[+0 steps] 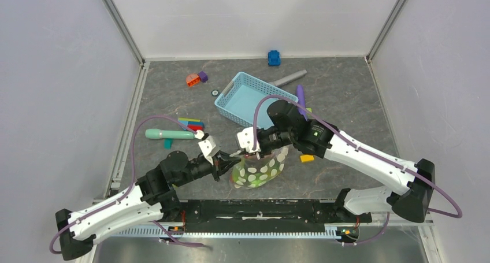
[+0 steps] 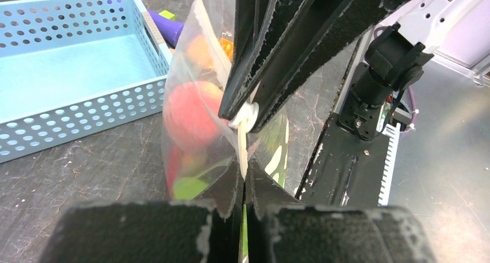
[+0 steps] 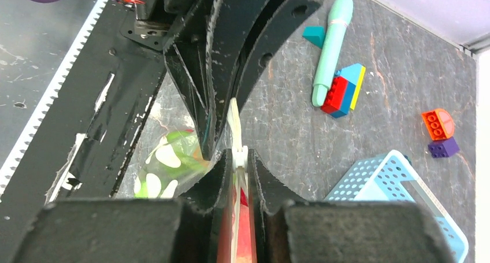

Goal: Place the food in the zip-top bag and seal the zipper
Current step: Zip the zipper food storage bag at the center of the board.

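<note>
The zip-top bag (image 1: 261,169), clear with white dots, stands between the two arms near the table's front edge. Inside it lies the food: a red-pink piece (image 2: 190,113), a green one (image 2: 188,188) and an orange one (image 2: 202,49). My left gripper (image 2: 242,179) is shut on the zipper (image 2: 241,147) at the bag's mouth edge, seen from above at the bag's left end (image 1: 226,163). My right gripper (image 3: 238,159) is shut on the zipper's white tab (image 3: 240,154), close to the left fingers (image 3: 214,95). In the top view the right gripper (image 1: 254,153) sits over the bag's top.
A light-blue mesh basket (image 1: 251,98) lies just behind the bag, with a purple stick (image 1: 301,95) and a grey rod (image 1: 289,78) beside it. A mint tool (image 1: 167,134) and coloured blocks (image 1: 192,124) lie left. Orange and purple blocks (image 1: 196,78) and a blue block (image 1: 274,58) lie at the back.
</note>
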Action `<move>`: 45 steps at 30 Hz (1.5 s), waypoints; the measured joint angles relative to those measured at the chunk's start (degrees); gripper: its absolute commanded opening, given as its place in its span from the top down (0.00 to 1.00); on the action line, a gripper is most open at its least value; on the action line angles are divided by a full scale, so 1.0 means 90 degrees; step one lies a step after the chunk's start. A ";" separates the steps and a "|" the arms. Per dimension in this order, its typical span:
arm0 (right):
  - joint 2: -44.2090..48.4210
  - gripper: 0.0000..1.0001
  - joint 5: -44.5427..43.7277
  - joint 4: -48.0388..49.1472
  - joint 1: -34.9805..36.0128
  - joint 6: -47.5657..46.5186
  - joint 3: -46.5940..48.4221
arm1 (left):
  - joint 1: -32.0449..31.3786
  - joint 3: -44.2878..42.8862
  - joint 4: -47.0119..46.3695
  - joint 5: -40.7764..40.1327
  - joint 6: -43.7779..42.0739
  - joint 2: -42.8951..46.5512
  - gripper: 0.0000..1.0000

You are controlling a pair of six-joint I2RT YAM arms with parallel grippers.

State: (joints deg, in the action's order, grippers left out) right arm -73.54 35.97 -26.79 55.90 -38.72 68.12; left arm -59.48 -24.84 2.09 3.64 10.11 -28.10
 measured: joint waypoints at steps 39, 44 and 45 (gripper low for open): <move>0.1350 1.00 -0.3742 0.1105 -0.0002 0.2943 -0.1739 | -0.0015 0.0401 0.0270 -0.3395 0.0253 0.0976 0.98; 0.1581 1.00 -0.4080 0.1037 -0.0002 0.3262 -0.1899 | -0.0019 0.0406 0.0333 -0.3738 0.0372 0.1052 0.98; 0.1615 1.00 -0.4177 0.0986 -0.0002 0.3315 -0.1916 | -0.0019 0.0406 0.0364 -0.3835 0.0393 0.1061 0.98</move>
State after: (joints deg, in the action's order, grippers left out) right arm -59.00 -1.63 -17.91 55.88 -8.88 50.87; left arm -59.66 -21.19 5.37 -30.87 13.65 -18.55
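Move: My left fingers already pinch the left end of the bag's zipper, and my right fingers already hold the white slider about 3 cm to the right of them and 1 cm ahead. From my right hand, the bag's right corner lies some 12 cm to the right and 2 cm ahead, slightly lower; the peach sits about 6 cm right, 1 cm ahead and 8 cm below. The blue basket is centred roughly 32 cm ahead and 4 cm right, about 18 cm lower. I draw my hands apart along the zipper, both pinches kept: the right hand runs the slider away from my left fingers towards the bag's right corner, forward about 6 cm early on and then mostly right, 8 cm in all, sinking slightly and turning about 45 degrees clockwise. My left hand pulls its end left and forward, swinging some 35 degrees counter-clockwise. ##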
